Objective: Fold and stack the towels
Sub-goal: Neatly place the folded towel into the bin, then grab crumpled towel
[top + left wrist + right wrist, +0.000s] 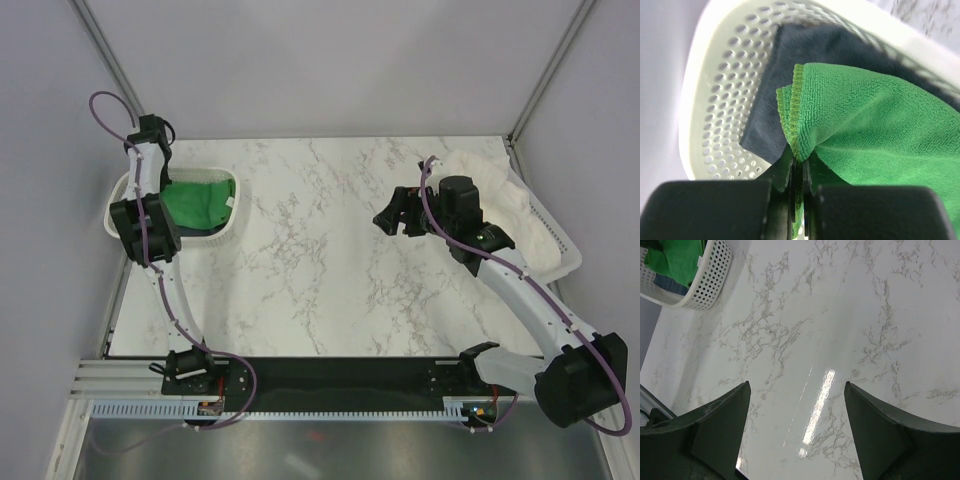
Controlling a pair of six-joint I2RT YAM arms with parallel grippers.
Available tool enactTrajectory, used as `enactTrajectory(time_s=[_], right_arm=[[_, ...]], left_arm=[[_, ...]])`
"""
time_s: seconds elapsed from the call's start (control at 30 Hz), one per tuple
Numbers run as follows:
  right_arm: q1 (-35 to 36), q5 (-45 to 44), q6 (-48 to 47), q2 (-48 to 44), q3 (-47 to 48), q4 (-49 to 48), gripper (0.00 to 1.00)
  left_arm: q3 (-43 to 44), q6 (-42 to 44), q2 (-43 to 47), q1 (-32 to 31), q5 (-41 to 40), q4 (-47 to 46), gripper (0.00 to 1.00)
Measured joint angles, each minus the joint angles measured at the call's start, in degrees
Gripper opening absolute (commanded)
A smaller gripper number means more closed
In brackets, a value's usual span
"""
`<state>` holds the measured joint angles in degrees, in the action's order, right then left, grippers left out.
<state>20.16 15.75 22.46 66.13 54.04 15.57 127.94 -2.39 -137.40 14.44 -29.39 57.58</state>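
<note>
A bright green towel (203, 203) lies in the white perforated basket (232, 222) at the table's left edge, on top of a dark navy towel (790, 65). My left gripper (799, 162) is down in that basket, shut on a folded edge of the green towel (875, 125). In the right wrist view the green towel (677, 257) and a strip of navy towel (671, 286) show far off. A large white towel (500, 205) is heaped in a second basket (562, 262) at the right. My right gripper (398, 216) hangs open over bare marble, holding nothing.
The marble tabletop (330, 270) spreads between the two baskets. Grey walls close in the left, back and right sides. A black rail with the arm bases (330, 385) runs along the near edge.
</note>
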Motion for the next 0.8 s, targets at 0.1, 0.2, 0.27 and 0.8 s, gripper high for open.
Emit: enactTrajectory(time_s=[0.1, 0.2, 0.27, 0.8], right_arm=[[0.0, -0.3, -0.1, 0.3, 0.0, 0.0, 0.84], [0.0, -0.5, -0.2, 0.3, 0.0, 0.1, 0.84], [0.0, -0.6, -0.2, 0.3, 0.0, 0.1, 0.84], [0.0, -5.8, 2.0, 0.5, 7.0, 2.6, 0.91]], left_arm=[[2.0, 0.0, -0.5, 0.4, 0.1, -0.4, 0.02], [2.7, 0.1, -0.8, 0.8, 0.5, -1.2, 0.1], [2.7, 0.2, -1.0, 0.9, 1.0, -1.2, 0.4], [0.5, -2.1, 5.2, -1.0, 1.4, -0.5, 0.99]])
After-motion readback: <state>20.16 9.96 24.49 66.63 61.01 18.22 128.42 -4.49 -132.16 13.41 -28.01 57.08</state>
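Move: The left hand already has the green towel's left edge pinched inside the bin's left end; the bin's middle lies about 6 cm to its right, 2 cm farther out and slightly lower. The green towel's middle is roughly 12 cm to the right and 3 cm farther out, the dark towel's about 8 cm right, level and 4 cm down. From the right hand the bin is some 54 cm left, 17 cm ahead and 15 cm down. Still pinching the green towel's edge, the left hand eases it about 1 cm forward and 1 cm towards the bin's left end, over the dark towel, then sinks slightly as the fingers open wide and let go. It then lifts about 5 cm clear, drifting back right a little. The right hand, empty and open, begins rising late, about 4 cm up and 2 cm forward, turning slightly clockwise. ##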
